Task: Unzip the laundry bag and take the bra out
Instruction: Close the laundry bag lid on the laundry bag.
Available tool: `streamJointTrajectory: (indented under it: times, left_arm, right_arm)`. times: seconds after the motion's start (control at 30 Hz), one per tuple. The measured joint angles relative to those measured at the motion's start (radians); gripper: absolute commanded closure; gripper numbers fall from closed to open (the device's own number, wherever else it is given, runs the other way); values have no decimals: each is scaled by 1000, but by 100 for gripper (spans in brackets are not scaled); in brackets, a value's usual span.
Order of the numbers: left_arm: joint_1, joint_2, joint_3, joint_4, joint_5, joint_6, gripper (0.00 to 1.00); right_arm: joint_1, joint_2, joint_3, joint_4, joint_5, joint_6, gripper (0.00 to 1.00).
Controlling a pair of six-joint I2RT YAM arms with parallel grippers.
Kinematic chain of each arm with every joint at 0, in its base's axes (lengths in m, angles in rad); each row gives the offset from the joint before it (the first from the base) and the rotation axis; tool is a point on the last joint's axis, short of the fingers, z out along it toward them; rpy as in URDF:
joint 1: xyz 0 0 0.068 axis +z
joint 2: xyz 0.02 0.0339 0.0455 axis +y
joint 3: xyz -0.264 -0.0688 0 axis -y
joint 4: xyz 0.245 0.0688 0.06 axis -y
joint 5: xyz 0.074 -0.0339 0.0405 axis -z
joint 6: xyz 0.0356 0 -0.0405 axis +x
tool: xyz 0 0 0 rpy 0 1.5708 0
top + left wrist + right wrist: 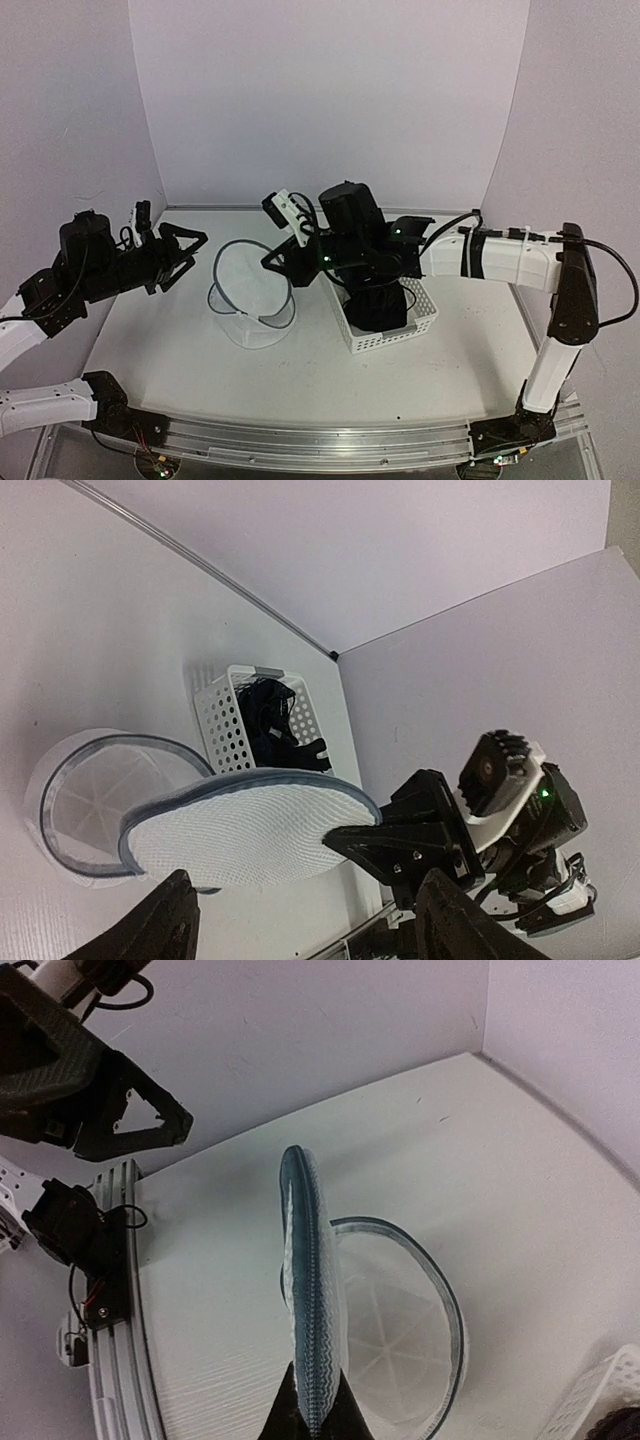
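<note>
The laundry bag (248, 318) stands unzipped at mid-table, a translucent mesh cylinder with its spoke-patterned bottom showing (405, 1335). Its round, dark-rimmed lid (250, 830) is lifted clear of the opening. My right gripper (272, 262) is shut on the lid's rim, which shows edge-on between its fingertips (315, 1422). Left of the bag, my left gripper (186, 250) hangs open with nothing between its fingers (150, 930). The bra (380, 305), black soft fabric, lies in the white basket (385, 340) right of the bag, under the right arm. The bra (275, 725) also shows from the left wrist.
The perforated white basket (225, 735) stands a short way from the bag's right side. Pale walls enclose the table at the back and both sides. A metal rail (320, 440) with the arm bases runs along the near edge.
</note>
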Motion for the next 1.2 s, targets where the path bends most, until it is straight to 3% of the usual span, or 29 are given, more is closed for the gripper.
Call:
streamJointTrajectory:
  times: [0.43,0.8,1.2]
  left_arm:
    - [0,55,0,-20,5,70,25]
    - [0,111,4,-25,27,100,25]
    - [0,190,6,-24,27,161,26]
  right_arm:
    - [-103,221,119,-36,-325,385,100]
    - [-175,363,199,-44,-419,554,69]
    - [-207,365,188,-45,-381,554,61]
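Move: The laundry bag stands open about 6 cm ahead of the right hand, 5 cm to its left and some 18 cm lower. Its lid, already pinched by that hand, stands raised with its middle roughly 4 cm left, 1 cm ahead and 7 cm below. The basket with the bra lies 22 cm right and 8 cm ahead, 20 cm lower. From the empty left hand the bag is about 9 cm ahead, 9 cm right and 23 cm down. The laundry bag's raised lid is lowered and folded forward over the opening by the right hand, which sinks about 11 cm in all, rolling its top forward some 45 degrees. In the later part the hand also pushes on forward, 7 cm altogether, its fingers opening to let go of the rim. The left hand, open and empty, sinks about 6 cm, edging forward and right and dipping its fingers. ##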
